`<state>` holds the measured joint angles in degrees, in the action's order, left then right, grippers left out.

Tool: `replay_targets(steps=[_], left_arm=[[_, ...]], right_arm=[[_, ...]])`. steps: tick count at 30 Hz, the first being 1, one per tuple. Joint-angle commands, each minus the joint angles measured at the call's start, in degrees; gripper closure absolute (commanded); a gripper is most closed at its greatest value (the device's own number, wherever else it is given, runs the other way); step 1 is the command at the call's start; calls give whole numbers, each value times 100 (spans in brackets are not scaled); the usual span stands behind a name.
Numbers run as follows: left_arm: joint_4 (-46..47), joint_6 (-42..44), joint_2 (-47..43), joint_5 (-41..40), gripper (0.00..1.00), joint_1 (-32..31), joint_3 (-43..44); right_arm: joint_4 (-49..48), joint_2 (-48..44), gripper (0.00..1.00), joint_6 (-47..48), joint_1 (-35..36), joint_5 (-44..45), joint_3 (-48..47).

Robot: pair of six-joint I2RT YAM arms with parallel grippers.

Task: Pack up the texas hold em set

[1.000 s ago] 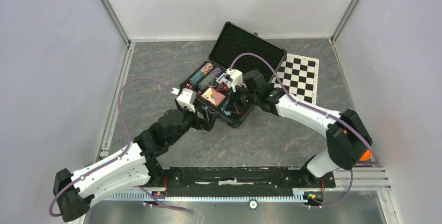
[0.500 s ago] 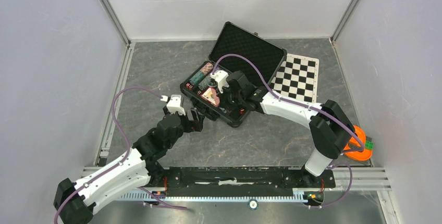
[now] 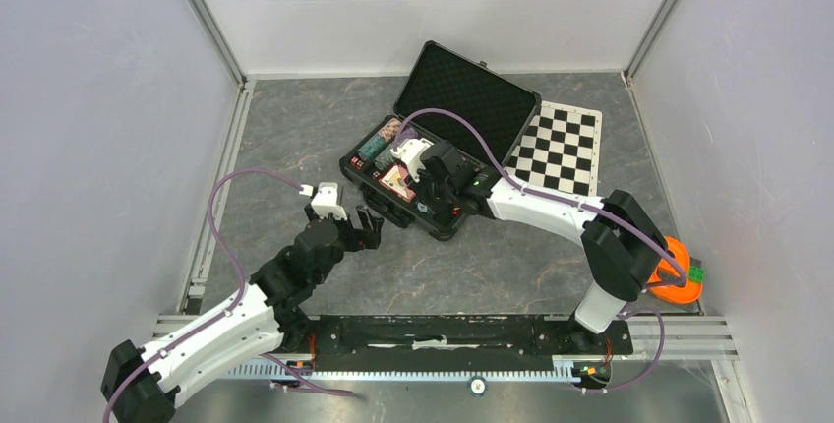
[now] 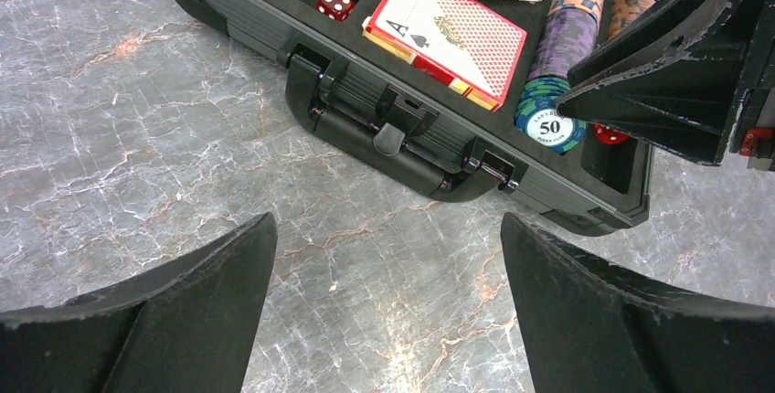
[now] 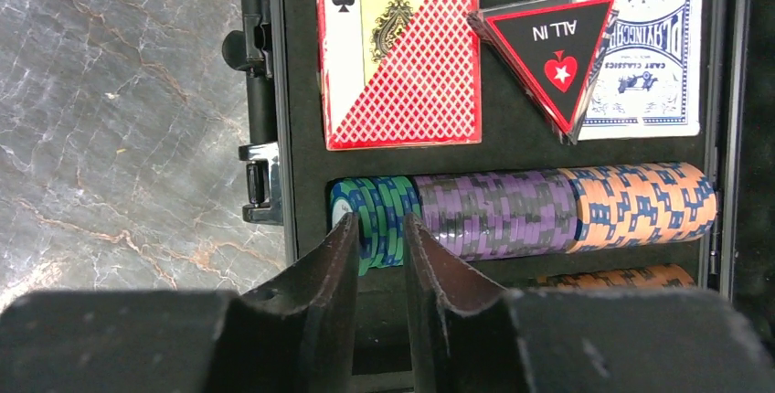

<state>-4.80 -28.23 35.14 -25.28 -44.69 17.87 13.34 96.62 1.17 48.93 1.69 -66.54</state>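
The black case lies open, its foam-lined lid leaning back. Inside are a red card deck, a blue deck, a triangular "ALL IN" marker, red dice, and a row of teal chips, purple chips and orange-brown chips. My right gripper hovers over the teal end of that row, its jaws parted by a narrow gap and holding nothing. My left gripper stands wide open and empty over the marble floor, just before the case handle.
A black-and-white chequered mat lies right of the lid. An orange piece sits by the right arm's base. Grey walls enclose the floor, with a metal rail along the left side.
My left gripper has drawn back from the case front toward the near side. My right gripper has shifted left over the chip row and its jaws have parted slightly.
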Motion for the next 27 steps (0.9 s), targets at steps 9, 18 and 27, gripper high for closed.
replay_targets(steps=[9, 18, 27], left_arm=[[374, 163, -71, -74, 2, 30, -55], [373, 179, -49, -52, 2, 37, -47], [374, 177, -17, -17, 1, 37, -38]], right_arm=[[95, -350, 60, 138, 45, 362, -31], [358, -54, 57, 199, 261, 748, -187], [785, 376, 51, 213, 637, 1947, -569]])
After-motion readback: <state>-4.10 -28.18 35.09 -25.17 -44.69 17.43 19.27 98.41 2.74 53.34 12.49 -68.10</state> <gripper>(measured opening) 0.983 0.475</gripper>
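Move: The green chips, at the near end of the purple chips' slot, lie about 2 cm below the right hand and 1 cm to its left, neither ahead nor back. From that hand, the purple chips run some 4 cm ahead and 2 cm right, the red card deck sits 5 cm ahead and 5 cm left, and the red die is 1 cm back and 4 cm right. From the left hand the green chips are about 6 cm ahead, 11 cm right and 4 cm lower. Spread the right gripper from about a quarter to nearly half open as you ease it some 1 cm to the right and slightly up. Then lower it about 2 cm and draw it back 1 cm, rolling the wrist some 10 degrees so its left side dips, until the fingertips straddle the green chips from their right side, one at the front face, the other by the purple chips. ##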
